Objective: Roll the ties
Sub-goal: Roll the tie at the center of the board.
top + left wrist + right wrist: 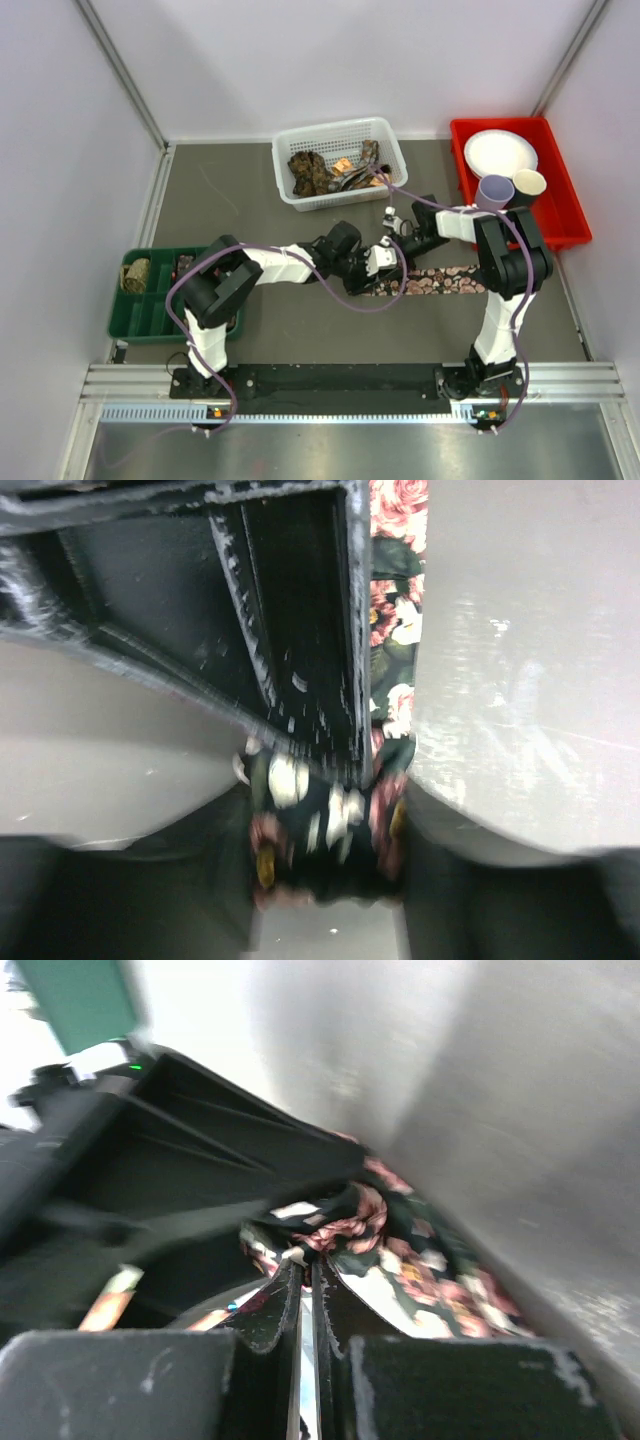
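A dark floral tie (pixel 440 280) lies flat across the table's middle, and its left end is wound into a small coil (pixel 320 825). My left gripper (pixel 377 262) has its pale fingers (pixel 520 680) on either side of that coil and is partly open. My right gripper (pixel 388 243) reaches in from the right. Its black jaws are shut, with the tips pinched on the fabric at the coil's core (pixel 345 1225). In the left wrist view the right gripper's black fingers (pixel 300 630) cover the upper part of the coil.
A white mesh basket (pixel 385 135) at the back holds several loose ties. A green tray (pixel 150 320) at the left holds a rolled tie (pixel 135 275). A red bin (pixel 560 215) at the right holds a plate and cups.
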Motion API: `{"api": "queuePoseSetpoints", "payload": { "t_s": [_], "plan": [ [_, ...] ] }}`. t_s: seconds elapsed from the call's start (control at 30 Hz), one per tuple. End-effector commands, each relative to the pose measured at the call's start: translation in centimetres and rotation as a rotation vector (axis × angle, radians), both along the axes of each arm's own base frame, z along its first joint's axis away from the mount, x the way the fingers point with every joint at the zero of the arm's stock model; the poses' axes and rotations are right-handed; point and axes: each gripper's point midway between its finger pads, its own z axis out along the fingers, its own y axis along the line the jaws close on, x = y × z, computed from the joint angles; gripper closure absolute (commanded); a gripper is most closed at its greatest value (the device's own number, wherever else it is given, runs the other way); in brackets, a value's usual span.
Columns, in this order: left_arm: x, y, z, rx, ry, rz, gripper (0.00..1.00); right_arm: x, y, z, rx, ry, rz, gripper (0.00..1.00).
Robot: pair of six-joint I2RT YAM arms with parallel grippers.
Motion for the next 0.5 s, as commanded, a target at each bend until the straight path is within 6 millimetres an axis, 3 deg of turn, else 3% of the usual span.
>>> {"api": "queuePoseSetpoints", "payload": {
  "t_s": [0.0, 0.2, 0.37, 0.47],
  "plan": [
    [-3.4, 3.9, -4.5, 0.048, 0.161, -0.013, 0.29, -0.4, -3.7, -5.7, -0.291, -0.031, 0.019, 1.00],
    [-2.6, 2.0, -2.7, -0.171, 0.141, -0.077, 0.18, -0.2, -5.4, -6.7, -0.369, -0.023, 0.005, 1.00],
    [-1.5, -0.5, -0.6, -0.355, 0.040, -0.131, 0.17, 0.2, -6.0, -7.1, -0.418, -0.030, -0.008, 1.00],
    [-2.0, -1.8, 0.3, -0.438, -0.009, -0.200, 0.17, 0.5, -6.0, -7.3, -0.424, -0.023, -0.005, 1.00]
  ]
}}
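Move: The rolled part of the tie is between the left hand's fingertips, about 1 cm to their right. From the right hand, already shut on it, its middle lies some 1 cm left and 1 cm below. The unrolled strip runs flat to the right, its middle roughly 11 cm to the right of the right hand and about 3 cm below; the white basket sits some 24 cm ahead and 10 cm left of that hand. Down and to the right, about 3 cm each way, goes the right hand, its shut fingertips keeping their pinch on the tie at the roll and bringing it down towards the board, the wrist turning some 10 degrees before it settles. The left hand stays almost in place, opens from about half to wide so its fingers let go of the roll's sides, and tips its fingers up some 20 degrees towards level. ##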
